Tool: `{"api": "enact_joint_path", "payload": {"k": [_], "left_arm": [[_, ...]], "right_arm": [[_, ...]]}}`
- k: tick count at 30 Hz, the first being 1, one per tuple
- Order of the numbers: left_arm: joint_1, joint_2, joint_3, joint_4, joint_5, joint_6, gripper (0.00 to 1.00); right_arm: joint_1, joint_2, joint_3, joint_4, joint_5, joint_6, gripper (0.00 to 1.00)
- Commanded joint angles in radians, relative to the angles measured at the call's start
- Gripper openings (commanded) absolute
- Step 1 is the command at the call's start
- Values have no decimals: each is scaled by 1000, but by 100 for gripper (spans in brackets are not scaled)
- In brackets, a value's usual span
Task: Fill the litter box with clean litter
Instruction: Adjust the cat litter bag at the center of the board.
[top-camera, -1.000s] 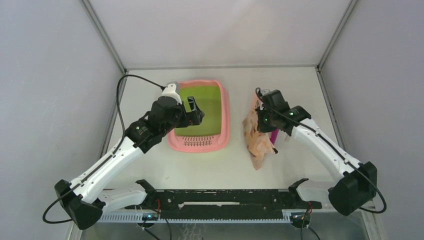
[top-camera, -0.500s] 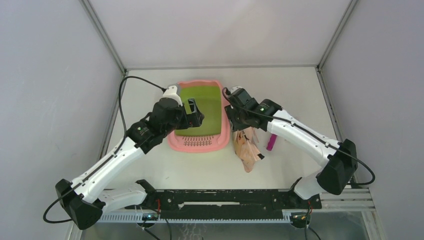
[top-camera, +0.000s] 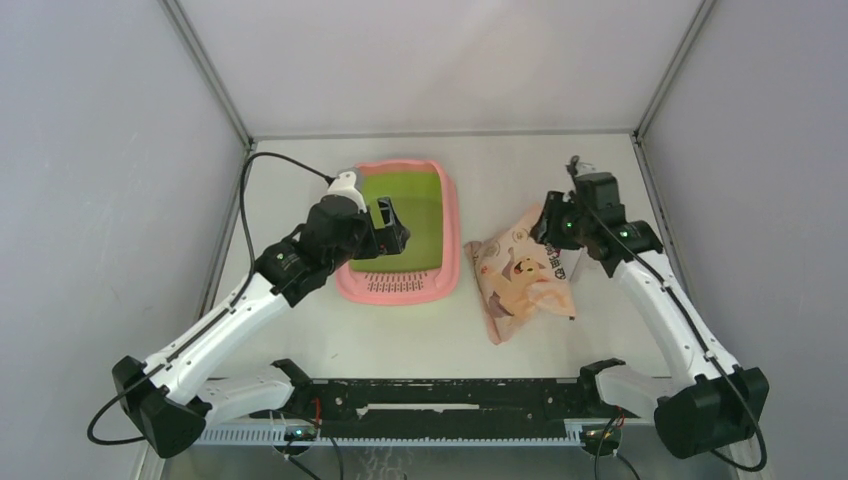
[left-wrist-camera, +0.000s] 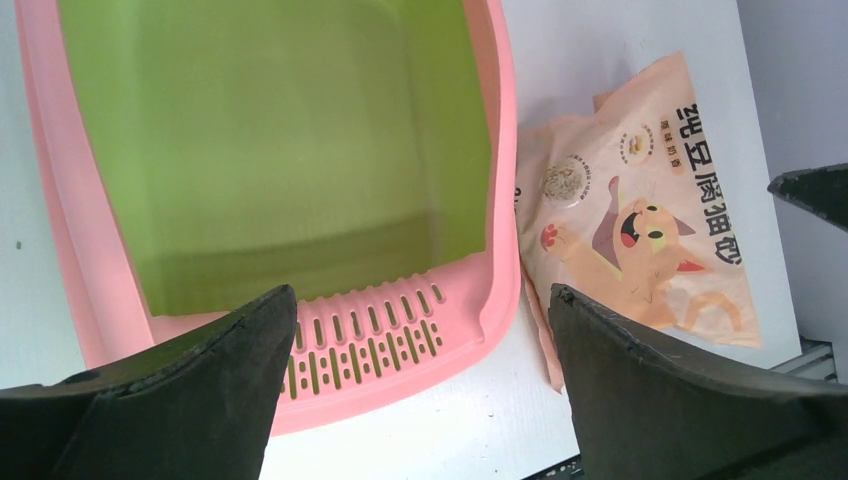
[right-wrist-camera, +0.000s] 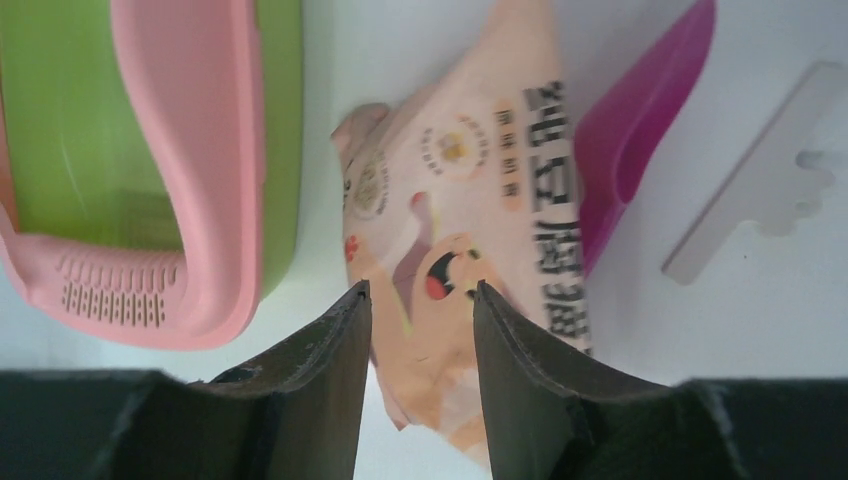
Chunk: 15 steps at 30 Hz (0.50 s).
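Observation:
The litter box (top-camera: 452, 235) has a pink rim and a lime-green basin (left-wrist-camera: 280, 150), with a perforated pink grid (left-wrist-camera: 370, 335) at its near end. The basin looks bare, and the litter itself is out of view. My left gripper (top-camera: 388, 226) hovers over the middle of the box, wide open (left-wrist-camera: 420, 300) and holding nothing. A peach-pink printed bag (top-camera: 520, 275) lies flat on the table to the right of the box. My right gripper (top-camera: 553, 228) hangs above the bag's far right corner. It stands open (right-wrist-camera: 420, 295), and the bag (right-wrist-camera: 470, 200) shows below the gap, apart from the fingers.
A magenta scoop (right-wrist-camera: 640, 120) lies partly under the bag's right edge. A flat white strip (right-wrist-camera: 760, 170) rests on the table beyond it. The enclosure's grey walls stand left, right and behind. The black rail (top-camera: 450, 395) runs along the near edge.
My right gripper carried the bag toward the box, then opened and swung back right. The bag now lies flat on the table. The left arm has not moved.

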<state>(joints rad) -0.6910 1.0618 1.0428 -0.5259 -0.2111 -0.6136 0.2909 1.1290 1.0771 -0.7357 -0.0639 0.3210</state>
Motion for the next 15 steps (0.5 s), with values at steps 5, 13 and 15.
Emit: {"api": "enact_joint_path", "payload": {"k": [5, 13, 15], "left_arm": [[-6, 16, -5, 36, 22, -6, 100], [-6, 40, 9, 37, 28, 1, 100], [-6, 48, 11, 40, 32, 2, 100]], "right_arm": [[-307, -25, -196, 220, -295, 80, 50], [-499, -31, -309, 265, -302, 74, 46], [-524, -31, -319, 264, -290, 68, 44]]}}
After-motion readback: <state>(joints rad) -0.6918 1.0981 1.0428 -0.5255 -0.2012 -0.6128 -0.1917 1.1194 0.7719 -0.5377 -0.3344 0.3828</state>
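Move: Hovering above the litter bag, the empty right hand has the bag's middle about 3 cm to its left, 2 cm back and some 16 cm below. The purple scoop, tucked by the bag's right edge, lies about 6 cm ahead and 5 cm right of the hand; the pale slotted tool roughly 5 cm ahead and 11 cm right. The litter box is about 28 cm left and 7 cm ahead. From the left hand, the bag lies some 25 cm right and about level. Swinging right by about 9 cm and sinking about 8 cm, the right hand travels from over the bag out past its right-hand edge, beside the scoop's handle. The wrist turns clockwise some 20 degrees and rolls its left side up by about 15, while the fingers stay half open and hold nothing. ##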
